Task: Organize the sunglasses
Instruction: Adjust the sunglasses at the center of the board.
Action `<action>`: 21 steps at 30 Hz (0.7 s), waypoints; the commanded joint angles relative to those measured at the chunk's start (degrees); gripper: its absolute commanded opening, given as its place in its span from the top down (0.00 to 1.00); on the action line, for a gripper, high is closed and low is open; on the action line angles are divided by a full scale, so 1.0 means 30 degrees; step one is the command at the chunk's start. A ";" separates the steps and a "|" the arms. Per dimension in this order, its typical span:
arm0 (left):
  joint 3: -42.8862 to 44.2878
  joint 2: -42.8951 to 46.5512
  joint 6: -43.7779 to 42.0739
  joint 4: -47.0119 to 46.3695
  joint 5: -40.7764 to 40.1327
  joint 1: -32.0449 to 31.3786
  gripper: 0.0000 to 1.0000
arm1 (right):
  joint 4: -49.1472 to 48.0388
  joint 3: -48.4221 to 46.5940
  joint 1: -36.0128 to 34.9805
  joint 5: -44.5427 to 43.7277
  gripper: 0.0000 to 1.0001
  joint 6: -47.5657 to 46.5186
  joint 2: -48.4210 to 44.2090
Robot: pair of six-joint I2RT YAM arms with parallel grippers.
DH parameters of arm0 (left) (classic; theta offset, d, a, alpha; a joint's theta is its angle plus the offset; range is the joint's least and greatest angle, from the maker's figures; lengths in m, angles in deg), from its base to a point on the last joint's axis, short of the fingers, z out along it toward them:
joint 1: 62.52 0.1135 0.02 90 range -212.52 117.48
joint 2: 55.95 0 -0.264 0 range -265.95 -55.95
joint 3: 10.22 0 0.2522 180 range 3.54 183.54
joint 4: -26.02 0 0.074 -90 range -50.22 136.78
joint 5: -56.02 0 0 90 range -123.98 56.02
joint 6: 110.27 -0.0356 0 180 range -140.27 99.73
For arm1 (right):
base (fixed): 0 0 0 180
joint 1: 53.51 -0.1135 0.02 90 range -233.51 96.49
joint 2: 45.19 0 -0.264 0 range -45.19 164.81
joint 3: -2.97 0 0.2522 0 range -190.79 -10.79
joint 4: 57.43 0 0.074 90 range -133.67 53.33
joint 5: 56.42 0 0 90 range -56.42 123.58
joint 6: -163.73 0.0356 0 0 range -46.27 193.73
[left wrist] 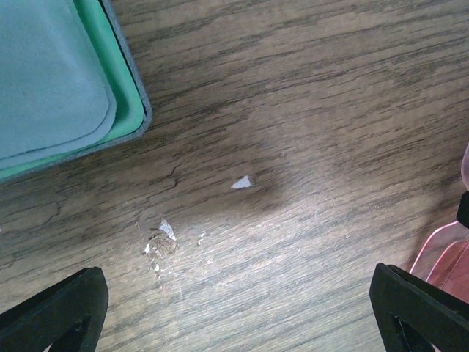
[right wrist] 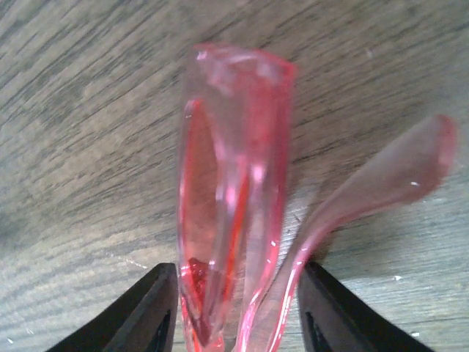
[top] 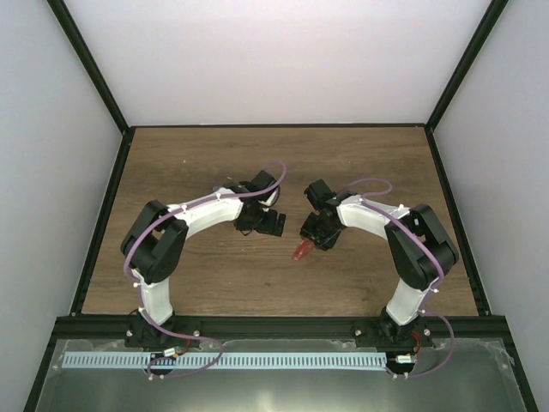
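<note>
The sunglasses (right wrist: pixel 234 191) are translucent red plastic. They stand on edge between my right gripper's (right wrist: pixel 238 308) two black fingers, and one slim arm (right wrist: pixel 381 183) splays out to the right. The jaws press the frame on the left and the arm on the right. From above, the sunglasses (top: pixel 300 251) poke out below the right gripper (top: pixel 313 236) at the table's middle. My left gripper (left wrist: pixel 238 308) hangs wide open over bare wood, holding nothing, and a pink corner of the sunglasses (left wrist: pixel 447 257) shows beside its right finger. From above, the left gripper (top: pixel 266 225) sits just left of the right one.
An open case (left wrist: pixel 132 110) with a green lining and grey rim lies at the upper left of the left wrist view, with a light blue cloth (left wrist: pixel 44 81) inside. A black frame (top: pixel 103 215) borders the wooden table (top: pixel 214 163), with white walls beyond.
</note>
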 commanded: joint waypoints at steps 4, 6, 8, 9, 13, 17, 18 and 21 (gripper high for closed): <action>-0.0413 0.0805 0.0106 -0.0220 -0.0064 -0.0005 0.00 | 0.0883 -0.0391 -0.0192 -0.0842 0.65 -0.0026 0.0832; -0.0474 0.0774 0.0126 -0.0266 -0.0025 0.0004 0.00 | 0.0833 -0.0370 -0.0192 -0.0907 0.69 -0.0078 0.0697; -0.0509 0.0763 0.0141 -0.0275 0.0018 -0.0007 0.00 | 0.0828 -0.0370 -0.0192 -0.1015 0.70 -0.0078 0.0506; -0.0510 0.0772 0.0141 -0.0285 0.0047 -0.0003 0.00 | 0.0870 -0.0410 -0.0192 -0.1088 0.70 -0.0111 0.0406; -0.0512 0.0727 0.0108 -0.0267 0.0039 -0.0019 0.00 | 0.1568 -0.0835 -0.0192 -0.1910 0.71 -0.0269 -0.0114; -0.0540 0.0713 0.0053 -0.0256 0.0022 -0.0017 0.00 | 0.3466 -0.1705 -0.0220 -0.3570 0.71 -0.0787 -0.0476; -0.0532 0.0700 0.0053 -0.0257 0.0007 -0.0015 0.00 | 0.3987 -0.1917 -0.0236 -0.4107 0.71 -0.0953 -0.0599; -0.0539 0.0714 0.0024 -0.0270 -0.0022 0.0019 0.00 | 0.5024 -0.2421 -0.0325 -0.5396 0.73 -0.1755 -0.1001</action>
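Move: The folded sunglasses lie between the right hand's open fingers, their middle roughly 3 cm back and 2 cm left of the hand point and some 1 cm below it, with the far end sticking out back and left. The green case sits about 18 cm left of the right hand and 8 cm farther out. From the left hand the sunglasses are about 8 cm right, 5 cm back and 4 cm lower. The right fingers close on the sunglasses, then take them about 3 cm right, slightly up, tilting 10 degrees. ##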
